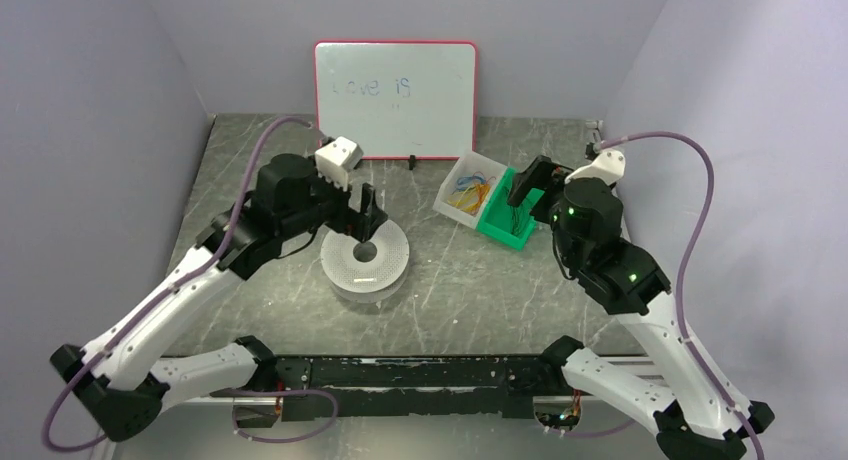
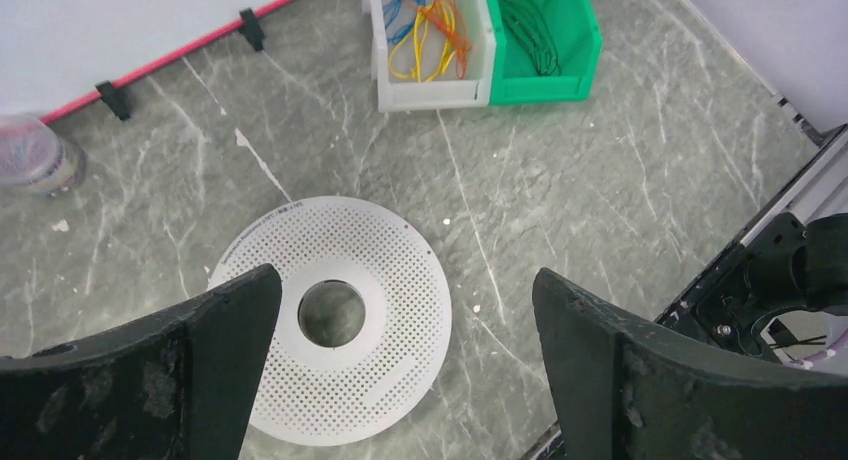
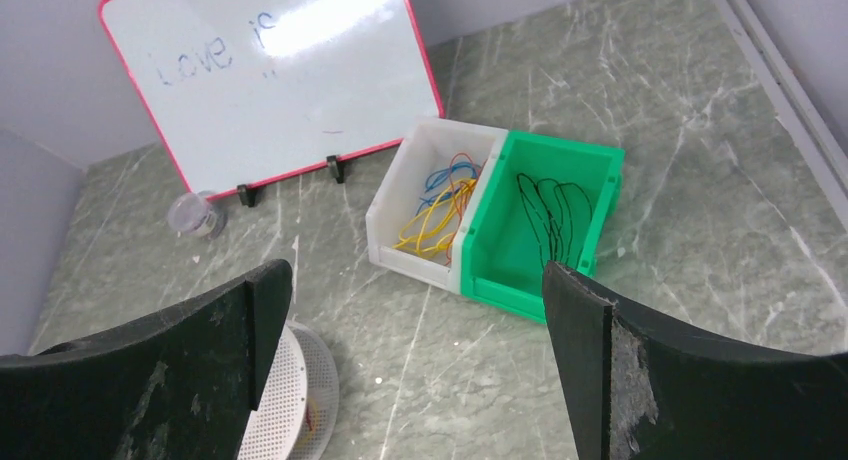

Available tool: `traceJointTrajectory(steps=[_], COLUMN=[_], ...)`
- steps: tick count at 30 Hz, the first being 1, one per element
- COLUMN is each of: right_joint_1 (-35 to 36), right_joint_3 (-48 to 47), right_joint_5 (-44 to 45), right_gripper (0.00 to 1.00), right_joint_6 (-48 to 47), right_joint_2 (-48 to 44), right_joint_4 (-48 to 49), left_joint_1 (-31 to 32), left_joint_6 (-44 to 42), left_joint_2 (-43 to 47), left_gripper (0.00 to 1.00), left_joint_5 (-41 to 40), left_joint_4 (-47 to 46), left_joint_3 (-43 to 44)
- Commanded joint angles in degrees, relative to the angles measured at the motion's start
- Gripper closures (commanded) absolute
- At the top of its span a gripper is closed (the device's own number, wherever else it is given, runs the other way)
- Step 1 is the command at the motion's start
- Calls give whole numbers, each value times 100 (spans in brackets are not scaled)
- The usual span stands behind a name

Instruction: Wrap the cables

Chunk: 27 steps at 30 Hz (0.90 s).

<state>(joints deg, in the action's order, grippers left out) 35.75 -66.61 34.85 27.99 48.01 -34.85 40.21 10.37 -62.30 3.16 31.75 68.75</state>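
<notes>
Thin orange-yellow and blue cables [image 3: 437, 215] lie tangled in a white bin [image 3: 388, 206]; they also show in the left wrist view [image 2: 432, 30] and the top view [image 1: 470, 192]. Thin black cables [image 3: 552, 218] lie in the green bin [image 3: 506, 280] beside it, also seen in the left wrist view [image 2: 528, 30]. My left gripper [image 1: 366, 220] is open and empty above a white perforated spool [image 2: 335, 320]. My right gripper [image 1: 522, 187] is open and empty above the green bin [image 1: 508, 226]. A short orange-red strand [image 3: 308, 417] shows between the spool's two discs.
A red-framed whiteboard [image 1: 396, 98] stands at the back of the table. A small clear jar [image 3: 195, 216] sits to its left. A black rail [image 1: 420, 375] runs along the near edge. Grey walls close in both sides.
</notes>
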Motion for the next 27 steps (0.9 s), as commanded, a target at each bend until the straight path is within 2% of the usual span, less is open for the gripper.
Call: traceJointTrajectory(steps=[1,8,13,21,27], right_joint_1=[12,13,13,17,24], right_joint_3=[-2,588,730,1095,1559], right_joint_5=[119,-260,-529,-1921,-2733], right_gripper=[0,0,0,1,2], right_joint_6=[-103,-517,-519,-538,-205], right_joint_2=[-159,-577,-363,155,400], right_joint_4=[-276,217,152,296,825], left_joint_1=[-11,-14,-13,-21,-16], left_joint_6=[-228,-13,149,187,148], left_joint_2=[505,583,593,605,668], left_gripper=[0,1,2,3,3], left_joint_5=[24,284,256,248,19], left_joint_4=[-701,-959,-928,-937,-895], left_joint_3=[-413,-711,-823,-844,-883])
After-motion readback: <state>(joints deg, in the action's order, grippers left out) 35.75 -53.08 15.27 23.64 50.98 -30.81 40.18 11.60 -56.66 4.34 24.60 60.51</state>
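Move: The white perforated spool lies about 29 cm to the right gripper's left, 1 cm ahead and some 30 cm below it. The green bin stands 15 cm ahead of that gripper and 6 cm to its right; the white bin with the coloured cables is 19 cm ahead and 3 cm to its left, both roughly 31 cm down. From the left gripper, the spool's middle is only 3 cm ahead and 4 cm left, about 25 cm below. Bring the open right gripper down and left towards the spool, into the air over the bare table between spool and bins: ease back a centimetre first, then sink about 11 cm while swinging 6 cm left, yawing some 20 degrees counter-clockwise and tipping the fingers down. Keep the open left gripper above the spool, letting it bob up slightly, then settle. Touch nothing. ##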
